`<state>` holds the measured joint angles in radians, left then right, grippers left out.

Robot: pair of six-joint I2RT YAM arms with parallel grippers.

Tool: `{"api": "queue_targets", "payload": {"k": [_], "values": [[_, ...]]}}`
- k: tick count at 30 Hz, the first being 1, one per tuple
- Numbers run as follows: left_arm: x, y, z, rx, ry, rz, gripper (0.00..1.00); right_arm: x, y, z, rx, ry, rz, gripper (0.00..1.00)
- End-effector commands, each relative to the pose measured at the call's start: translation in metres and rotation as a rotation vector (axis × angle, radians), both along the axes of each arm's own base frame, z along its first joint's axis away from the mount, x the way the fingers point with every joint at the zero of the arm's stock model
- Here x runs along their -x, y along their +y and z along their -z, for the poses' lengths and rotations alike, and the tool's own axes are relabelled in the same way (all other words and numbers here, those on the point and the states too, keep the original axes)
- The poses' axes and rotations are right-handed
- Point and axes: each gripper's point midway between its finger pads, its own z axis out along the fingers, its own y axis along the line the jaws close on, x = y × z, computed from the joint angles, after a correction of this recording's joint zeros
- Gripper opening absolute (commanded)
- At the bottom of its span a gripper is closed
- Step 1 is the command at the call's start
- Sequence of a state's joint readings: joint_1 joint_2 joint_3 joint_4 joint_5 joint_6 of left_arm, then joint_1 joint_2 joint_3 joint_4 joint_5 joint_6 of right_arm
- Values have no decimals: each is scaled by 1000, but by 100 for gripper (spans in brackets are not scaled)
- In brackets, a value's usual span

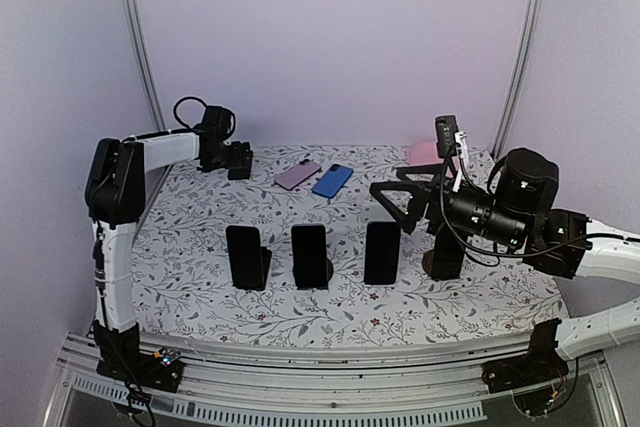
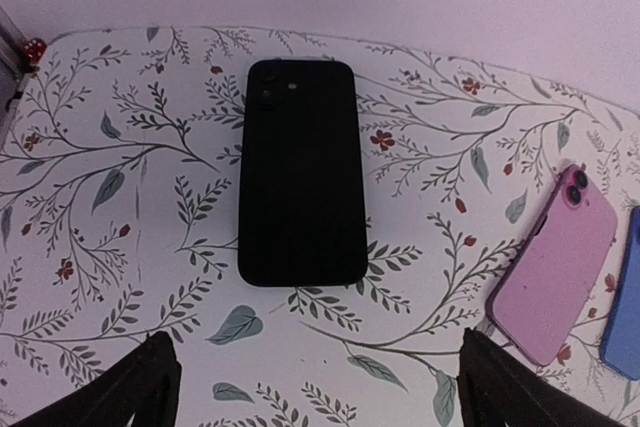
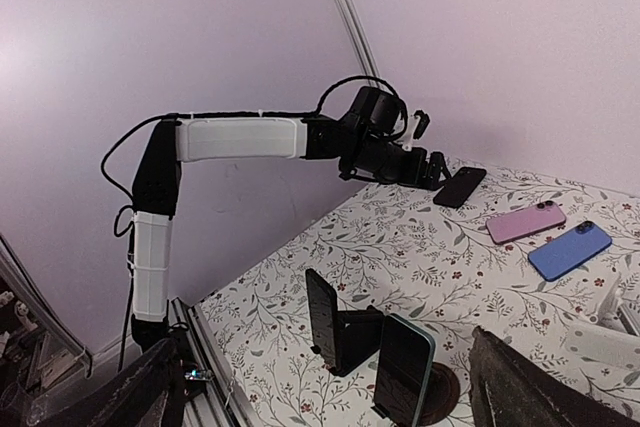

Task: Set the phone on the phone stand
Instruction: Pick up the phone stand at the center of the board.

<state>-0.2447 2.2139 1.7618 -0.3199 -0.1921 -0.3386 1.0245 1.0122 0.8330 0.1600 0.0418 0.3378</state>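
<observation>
A black phone (image 2: 300, 172) lies flat, back side up, on the floral cloth at the back left. My left gripper (image 2: 320, 392) hovers just short of its near end, open, with nothing between the fingers (image 2: 125, 392). In the right wrist view that black phone (image 3: 459, 187) lies right in front of the left gripper (image 3: 415, 167). A pink phone (image 1: 297, 175) and a blue phone (image 1: 332, 180) lie flat at the back middle. My right gripper (image 1: 388, 203) hangs open and empty above the row of stands. A dark stand (image 1: 446, 252) on a round base shows partly behind the right arm.
Three dark phones stand upright on stands in a front row (image 1: 247, 257), (image 1: 311, 256), (image 1: 382, 252). A pink object is at the back right. The cloth's left edge (image 2: 20, 77) lies close to the black phone.
</observation>
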Motion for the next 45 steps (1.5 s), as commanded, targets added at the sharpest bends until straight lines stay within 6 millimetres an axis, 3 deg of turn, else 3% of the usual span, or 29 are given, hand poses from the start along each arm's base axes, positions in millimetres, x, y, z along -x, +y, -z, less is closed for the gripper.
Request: {"api": "queue_targets", "payload": {"k": [1,9,15,20,27,33,38,45], "values": [[-17,8,9,-50,40,-6,97,0,-10,10,17,46,24,99],[-28,2,35,-22,73,19,97,-36,-40,27,135,168,291,99],[-20,1,34,-15,74,39,97,-88,-65,46,194,291,357,99],[-6,-6,-4,48,-8,80,97,-141,-84,73,227,392,402,99],[18,-16,-51,169,-86,112,97,-207,-122,143,251,571,418,99],[40,-12,-96,184,-159,124,97,-234,-126,198,331,651,377,88],[59,-12,-121,203,-191,137,97,-252,-111,222,373,671,311,76],[94,-15,-157,254,-260,166,97,-271,-97,252,423,702,237,70]]}}
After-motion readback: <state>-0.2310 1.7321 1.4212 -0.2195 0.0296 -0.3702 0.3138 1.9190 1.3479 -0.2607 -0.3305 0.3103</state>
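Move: The phone stand, white and empty, lies about 29 cm ahead of the right hand, 5 cm to its right and some 31 cm below. The nearer standing phone is about 7 cm ahead, 2 cm left and 28 cm below; the blue phone lies 11 cm beyond the stand and 14 cm left of it. For the left hand, the black phone is roughly 10 cm ahead, straight in line and 11 cm below; the stand is 44 cm right and 10 cm back. The right hand heads for the empty stand without visible contact, sweeping about 26 cm forward and as far down, going right on the way and easing slightly left at the end; the fingers tip down some 40 degrees and close by about a quarter. The left hand, open and empty, dips 5 cm, then rises and draws back, ending 13 cm higher and 8 cm back, away from the black phone. ##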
